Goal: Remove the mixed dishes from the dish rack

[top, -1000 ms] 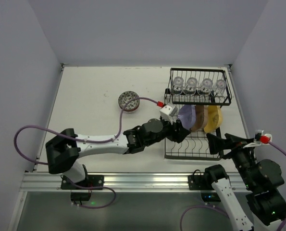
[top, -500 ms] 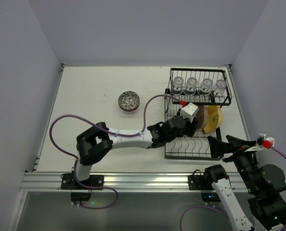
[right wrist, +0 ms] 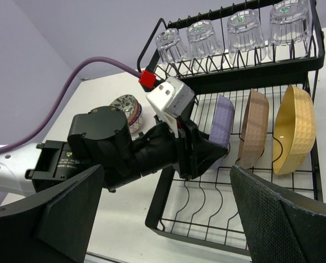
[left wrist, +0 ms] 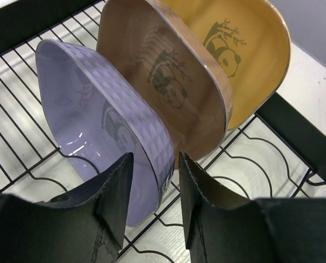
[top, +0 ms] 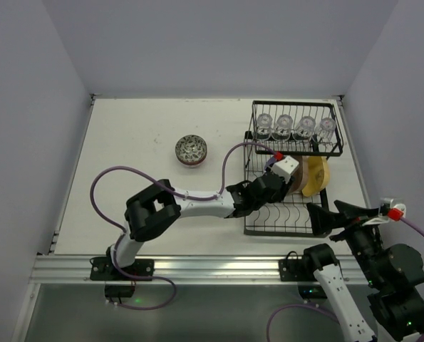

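Observation:
Three plates stand on edge in the lower tier of the black dish rack point(top: 283, 230): lavender point(left wrist: 86, 104), brown point(left wrist: 168, 71) and yellow point(left wrist: 250, 49). My left gripper point(left wrist: 154, 164) reaches into the rack from the left. Its jaws are closed in on the lavender plate's near rim, one pad inside the plate and one against its outer wall. The plate rests in its slot. Several clear glasses point(top: 295, 127) stand upside down on the upper shelf. My right gripper point(top: 336, 214) hangs wide open at the rack's near right corner, holding nothing.
A small patterned bowl point(top: 191, 149) sits on the white table, left of the rack. The left arm's purple cable point(top: 229, 153) arcs over the table beside the rack. Side walls close in the table on the left and right.
The left arm pushed further right into the rack, and its jaws narrowed around the lavender plate's rim. The right arm barely shifted.

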`<action>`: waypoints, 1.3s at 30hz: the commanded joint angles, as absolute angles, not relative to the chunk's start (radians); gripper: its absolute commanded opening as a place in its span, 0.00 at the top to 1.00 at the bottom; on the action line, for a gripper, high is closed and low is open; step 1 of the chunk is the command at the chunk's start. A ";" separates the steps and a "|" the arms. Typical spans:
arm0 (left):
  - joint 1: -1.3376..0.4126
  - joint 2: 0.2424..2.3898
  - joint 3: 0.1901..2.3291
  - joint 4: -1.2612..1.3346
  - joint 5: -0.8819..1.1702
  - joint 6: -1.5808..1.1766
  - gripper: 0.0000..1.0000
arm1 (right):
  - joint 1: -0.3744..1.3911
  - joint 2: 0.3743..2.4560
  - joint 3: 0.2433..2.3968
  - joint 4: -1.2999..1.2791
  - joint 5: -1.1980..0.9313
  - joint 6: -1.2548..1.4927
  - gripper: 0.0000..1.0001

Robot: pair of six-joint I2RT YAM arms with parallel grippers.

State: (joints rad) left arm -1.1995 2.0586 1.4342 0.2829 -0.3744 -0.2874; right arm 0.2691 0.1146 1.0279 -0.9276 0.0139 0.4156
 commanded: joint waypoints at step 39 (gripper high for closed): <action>-1.144 2.072 1.263 0.818 -0.199 -0.428 1.00 | 0.270 0.083 1.071 -0.930 -0.031 0.371 0.01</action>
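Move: The purple bowl stands on edge in the rack, its near rim already between the left hand's half-open fingers, with its middle about 5 cm ahead of that hand, 2 cm to its left and just below it. The brown bowl is some 6 cm ahead and 3 cm to the right, the yellow one 6 cm ahead and 9 cm right, both level with the purple. From the right hand, the purple bowl lies about 20 cm ahead, 5 cm left and 22 cm below. The left hand closes its half-open fingers and pinches the near rim of the purple bowl, one finger inside the bowl and the other on its outer wall by the brown bowl, while easing only about 1 cm to the right and a touch down. Keeping that pinch, it then stays nearly in place and turns the wrist, some 15 degrees in all, its left side dipping and the fingertips tipping up and swinging a little clockwise. ##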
